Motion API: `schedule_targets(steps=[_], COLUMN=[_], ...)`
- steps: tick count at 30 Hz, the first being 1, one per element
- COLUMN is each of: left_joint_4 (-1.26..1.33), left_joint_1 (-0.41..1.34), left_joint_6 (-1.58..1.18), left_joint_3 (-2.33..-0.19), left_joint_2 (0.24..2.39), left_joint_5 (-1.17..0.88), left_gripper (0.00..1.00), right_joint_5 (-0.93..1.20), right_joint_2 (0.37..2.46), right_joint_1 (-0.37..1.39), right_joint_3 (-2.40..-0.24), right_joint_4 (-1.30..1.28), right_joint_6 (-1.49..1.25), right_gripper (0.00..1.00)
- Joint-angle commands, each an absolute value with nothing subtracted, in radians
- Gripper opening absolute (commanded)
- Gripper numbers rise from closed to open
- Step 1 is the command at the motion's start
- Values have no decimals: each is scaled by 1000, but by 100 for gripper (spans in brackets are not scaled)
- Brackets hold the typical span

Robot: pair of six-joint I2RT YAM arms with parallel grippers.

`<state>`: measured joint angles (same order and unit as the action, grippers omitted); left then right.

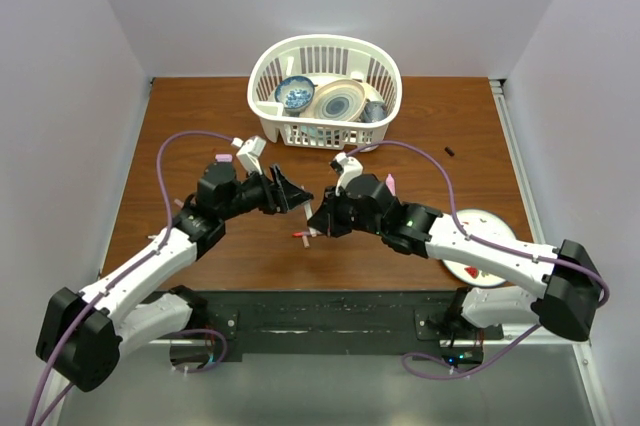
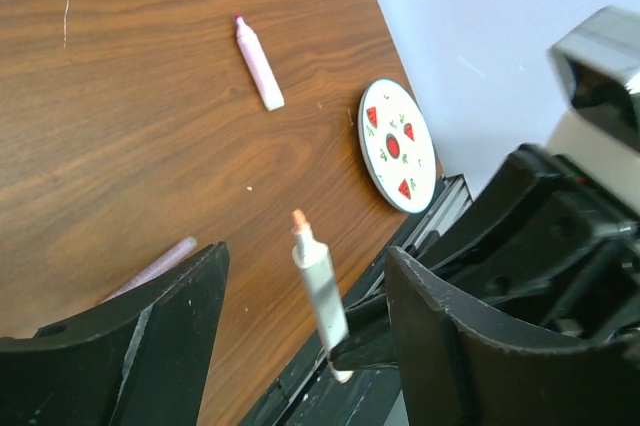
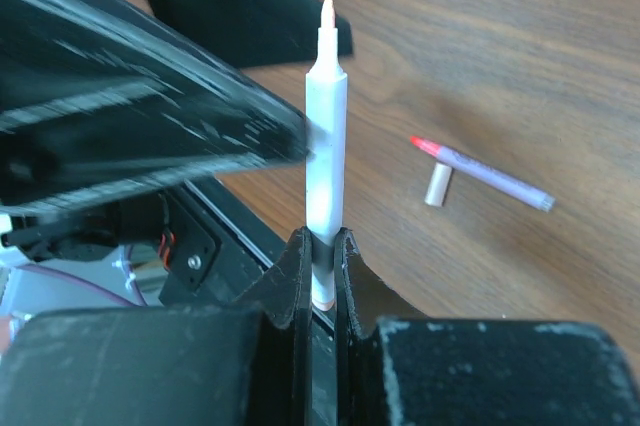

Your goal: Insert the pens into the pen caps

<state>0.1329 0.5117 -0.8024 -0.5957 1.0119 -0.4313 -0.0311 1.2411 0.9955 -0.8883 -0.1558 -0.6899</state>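
Observation:
My right gripper (image 3: 322, 241) is shut on the lower end of a white pen (image 3: 325, 126) and holds it upright, its bare orange-pink tip pointing up. My left gripper (image 2: 305, 261) is open, its two black fingers (image 2: 170, 336) on either side of that pen (image 2: 320, 291) with a gap on each side. A lilac pen with a red tip (image 3: 490, 174) lies on the table beside a small pale cap (image 3: 437, 184). A pink highlighter (image 2: 258, 61) lies farther out. A small black cap (image 1: 449, 152) rests at the far right. Both grippers meet mid-table, the left (image 1: 290, 191) and the right (image 1: 322, 221).
A white basket (image 1: 262, 71) with bowls stands at the back centre. A watermelon-patterned plate (image 2: 398, 146) lies near the front right edge, partly under the right arm. A small pink piece (image 1: 224, 158) sits behind the left wrist.

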Motion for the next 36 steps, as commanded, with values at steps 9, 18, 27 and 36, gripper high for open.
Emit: schedule_targets(steps=[9, 18, 27, 36], left_joint_4=[268, 368, 530, 609], left_joint_1=[525, 526, 526, 526], left_joint_6=[-859, -903, -994, -1035], left_joint_3=[-552, -528, -482, -453], left_joint_2=[1023, 999, 913, 893], left_joint_5=[-462, -555, -655, -680], left_gripper=[44, 0, 0, 0], right_joint_5=[-57, 90, 186, 219], right_joint_2=[1230, 1186, 1081, 1092], right_joint_1=[1015, 1017, 1015, 1017], right_joint_3=[-939, -867, -761, -729], right_joint_4=[-91, 14, 173, 230], right_joint_6=[-709, -730, -767, -796], right_gripper=[0, 31, 38, 35])
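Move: The white pen stands tip-up in the right hand's shut fingers, its middle about 4 cm above that hand, 2 cm ahead and 1 cm left. From the open left hand its middle is level fore and aft, about 1 cm right and 2 cm below, between the fingertips. On the table some 14 cm below the right hand, the purple pen lies about 5 cm ahead and 1 cm left, the white cap about 3 cm ahead and 3 cm left. The left hand sinks about 1 cm and comes back up as its fingers shut around the middle of the white pen, above the right hand's grip, which holds almost still; only then do the right fingers part to roughly 40% open and let go of the lower end. Both hands then travel together back and up, about 5 cm each way, each edging inward a little and rolling nearly 20 degrees in opposite senses, the left keeping its pinch and the open right fingers staying around the pen's lower end. ##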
